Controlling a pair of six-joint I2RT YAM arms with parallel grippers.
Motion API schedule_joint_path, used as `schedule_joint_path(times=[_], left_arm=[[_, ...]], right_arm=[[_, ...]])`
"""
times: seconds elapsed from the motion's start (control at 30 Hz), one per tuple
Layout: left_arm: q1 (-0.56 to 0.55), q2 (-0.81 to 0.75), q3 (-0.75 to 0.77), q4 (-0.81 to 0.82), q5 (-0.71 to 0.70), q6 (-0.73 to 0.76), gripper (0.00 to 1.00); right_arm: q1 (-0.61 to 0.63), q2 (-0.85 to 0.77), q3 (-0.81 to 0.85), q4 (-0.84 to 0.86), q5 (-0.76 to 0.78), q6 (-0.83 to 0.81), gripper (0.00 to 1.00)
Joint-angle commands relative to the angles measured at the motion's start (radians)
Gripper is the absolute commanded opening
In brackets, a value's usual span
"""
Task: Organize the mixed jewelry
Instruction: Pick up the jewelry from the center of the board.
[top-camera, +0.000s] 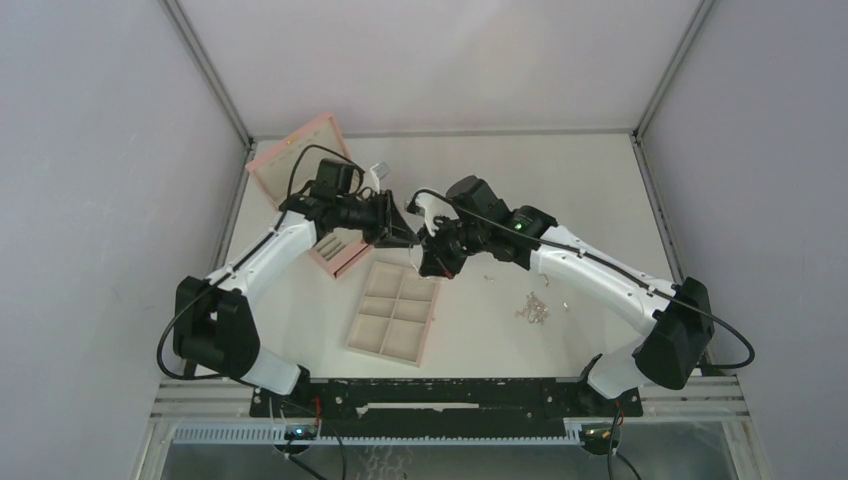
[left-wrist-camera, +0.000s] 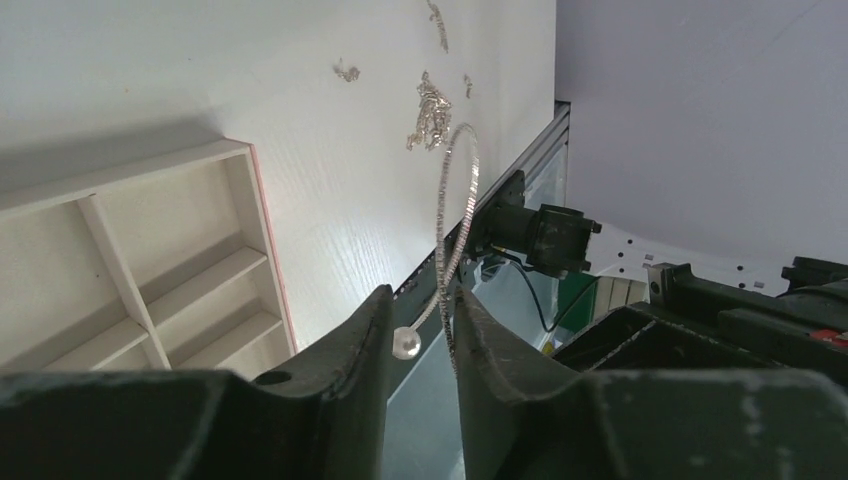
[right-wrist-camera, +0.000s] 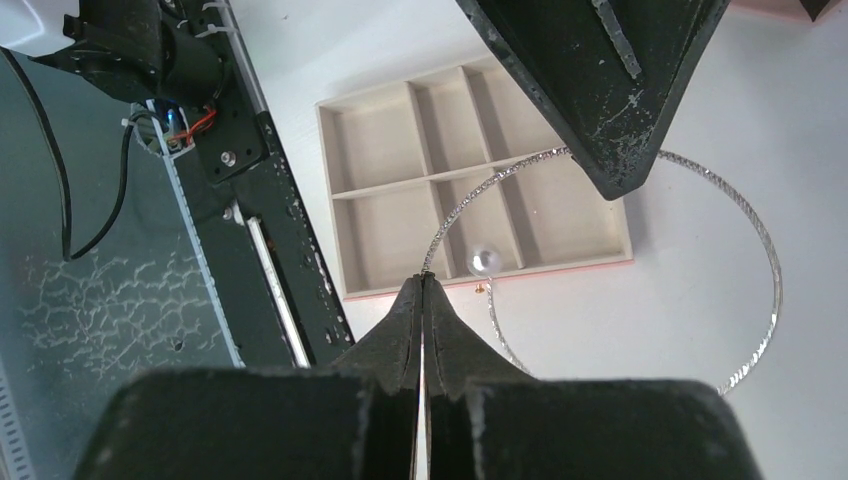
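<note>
My right gripper (right-wrist-camera: 422, 280) is shut on a thin silver hoop (right-wrist-camera: 770, 270) that ends in a small pearl (right-wrist-camera: 485, 262), held in the air above the beige tray (right-wrist-camera: 330, 150). The left gripper (left-wrist-camera: 422, 300) stands around the same hoop (left-wrist-camera: 470, 160). Its jaws are narrowly apart, with the wire in the gap. Both grippers meet above the tray's far edge, left gripper (top-camera: 410, 235) facing right gripper (top-camera: 432, 245). More of the mixed jewelry (top-camera: 535, 308) lies in a loose silver pile on the table to the right, and that pile (left-wrist-camera: 430, 110) also shows in the left wrist view.
The six-compartment tray (top-camera: 430, 330) lies near the table's front centre. A pink box (top-camera: 290, 155) sits open at the back left under the left arm. A tiny gold piece (right-wrist-camera: 482, 287) lies on the table by the tray's rim. Grey walls enclose the table.
</note>
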Motion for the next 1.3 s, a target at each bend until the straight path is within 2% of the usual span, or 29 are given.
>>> schedule_joint_path(times=[0.0,0.07,0.23,0.5,0.53,0.6,0.63,0.67,0.77,0.9,1.03,1.13,1.2,1.27], left_arm=[[-0.002,-0.025,0.017,0.047,0.083,-0.001,0.32],[-0.002,-0.026,0.011,0.059,0.091,-0.006,0.29],[-0.002,-0.023,0.021,0.058,0.100,-0.008,0.01],[-0.001,-0.047,0.043,0.045,0.060,0.002,0.00],[-0.001,-0.052,0.052,0.029,0.033,0.014,0.00],[-0.002,-0.067,0.064,0.011,0.002,0.042,0.00],[0.000,-0.080,0.067,0.009,-0.009,0.056,0.00],[0.000,-0.100,0.071,0.001,-0.026,0.073,0.00],[0.005,-0.158,0.106,-0.049,-0.144,0.151,0.00],[0.039,-0.247,0.118,-0.041,-0.311,0.210,0.00],[0.076,-0.349,0.058,0.073,-0.531,0.227,0.00],[0.095,-0.445,-0.044,0.227,-0.739,0.224,0.00],[0.102,-0.515,-0.151,0.406,-0.889,0.228,0.00],[0.107,-0.572,-0.265,0.660,-0.975,0.277,0.00]], right_arm=[[0.007,-0.027,0.011,0.009,0.004,-0.011,0.00],[0.008,-0.028,0.011,0.010,0.006,-0.011,0.00],[0.008,-0.027,0.012,0.012,0.015,-0.009,0.00],[0.007,-0.040,0.012,0.008,0.057,0.001,0.01],[0.007,-0.042,0.011,0.009,0.074,0.010,0.12],[0.007,-0.051,0.017,0.015,0.121,0.043,0.57],[0.005,-0.061,0.026,0.011,0.124,0.050,0.66],[0.002,-0.076,0.039,0.009,0.124,0.061,0.72],[-0.015,-0.140,0.074,0.001,0.116,0.085,0.79],[-0.041,-0.222,0.152,-0.027,0.150,0.115,0.83],[-0.072,-0.310,0.141,0.030,0.239,0.166,0.83],[-0.117,-0.352,0.082,0.088,0.321,0.206,0.83],[-0.153,-0.356,0.059,0.089,0.345,0.234,0.83],[-0.189,-0.354,0.047,0.083,0.325,0.256,0.83]])
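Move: The right fingers still hold the jewelry hoop, its middle about 6 cm ahead of that hand and 4 cm below. A strand already runs between the left hand's half-open fingers; from that hand the hoop's middle is about 1 cm back, 3 cm right and 3 cm below. The divided tray lies some 16 cm back, 5 cm left and 18 cm below the left hand; the pink box about 4 cm ahead, 15 cm left, 14 cm below. Left pinches the hoop, right opens, then left swings it some 12 cm left and up, right rises away. ##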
